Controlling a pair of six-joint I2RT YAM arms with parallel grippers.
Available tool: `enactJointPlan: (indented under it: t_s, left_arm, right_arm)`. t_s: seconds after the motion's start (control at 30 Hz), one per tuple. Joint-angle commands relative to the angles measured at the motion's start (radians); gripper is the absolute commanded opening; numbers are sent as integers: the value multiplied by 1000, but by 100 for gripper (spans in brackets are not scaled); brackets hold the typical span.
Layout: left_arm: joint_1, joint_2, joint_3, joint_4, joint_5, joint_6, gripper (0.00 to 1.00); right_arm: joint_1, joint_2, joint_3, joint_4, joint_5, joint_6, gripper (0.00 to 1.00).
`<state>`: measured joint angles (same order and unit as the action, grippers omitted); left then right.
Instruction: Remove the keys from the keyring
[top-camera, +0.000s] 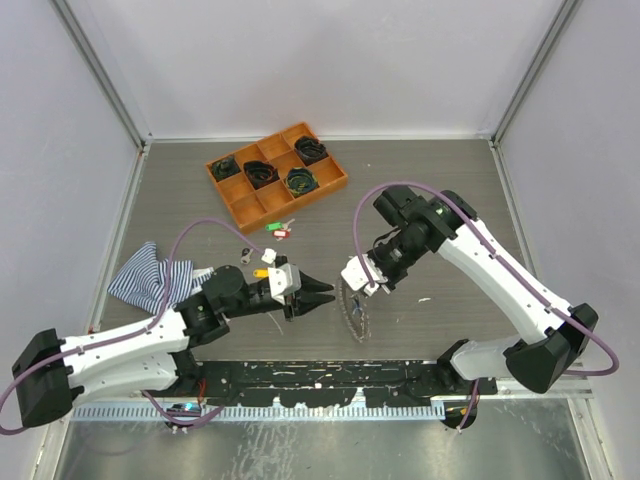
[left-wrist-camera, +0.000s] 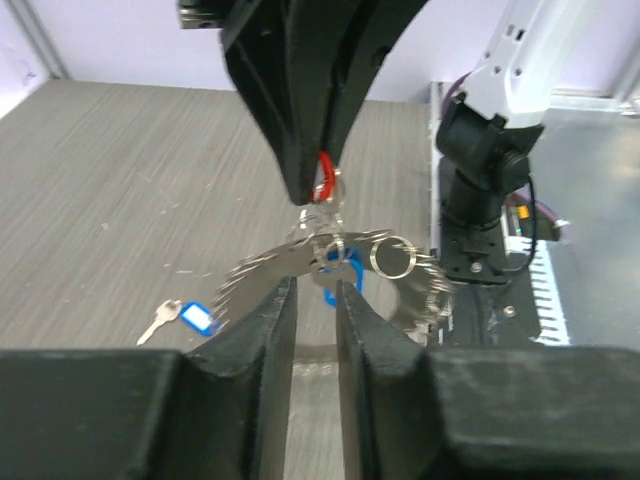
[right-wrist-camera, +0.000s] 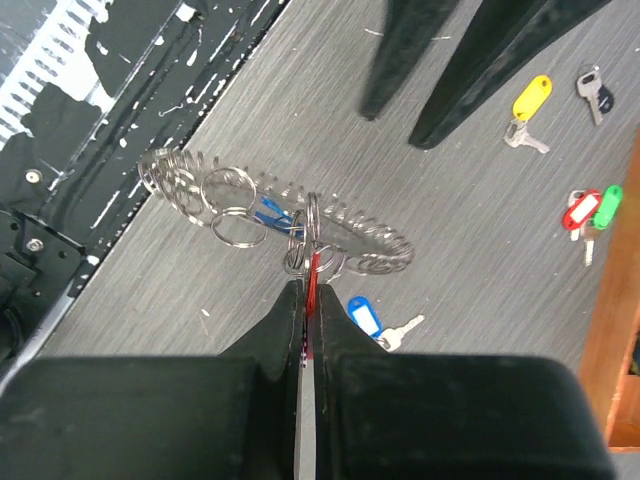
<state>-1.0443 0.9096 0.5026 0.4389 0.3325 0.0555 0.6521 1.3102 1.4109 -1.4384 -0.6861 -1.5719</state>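
My right gripper is shut on a red tag, and the keyring, a spiky silvery wreath, hangs from it above the table. In the left wrist view the same keyring is blurred, with a blue tag on it just past my left gripper. That gripper's jaws stand narrowly apart with nothing between them. From above, the left gripper points at the keyring under the right gripper. Loose keys lie on the table: blue, yellow, red and green.
An orange compartment tray with black coiled bundles stands at the back. A striped cloth lies at the left beside the left arm. A black rail with white flecks runs along the near edge.
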Motion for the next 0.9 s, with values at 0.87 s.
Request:
enactJointPlan:
  t_s: [0.87]
  left_arm:
    - [6, 150, -66, 383, 16, -159, 51]
  right_arm:
    - [-7, 17, 70, -22, -159, -88, 1]
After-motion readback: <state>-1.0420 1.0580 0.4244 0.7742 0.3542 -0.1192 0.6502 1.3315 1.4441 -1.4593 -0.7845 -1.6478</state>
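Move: About 5 cm to the left hand's right and 1 cm nearer the base, level with it, hang the small rings of the keyring. The red tag sits 3 cm above them and 1 cm farther out, pinched in the right fingers. The blue-tagged key dangles 1 cm below the rings, and the coil's middle 3 cm below and 2 cm nearer the base. From the right hand, the rings lie roughly 2 cm back and 3 cm below. Dipping back and down by a little over 1 cm before coming forward again, the left hand works about 2 cm to the right towards the small rings, its fingers spreading from nearly closed to about half open and its wrist tilting under 10 degrees. The right hand keeps its pinch on the red tag and brings the keyring some 1.5 cm left and as much up to meet it. ##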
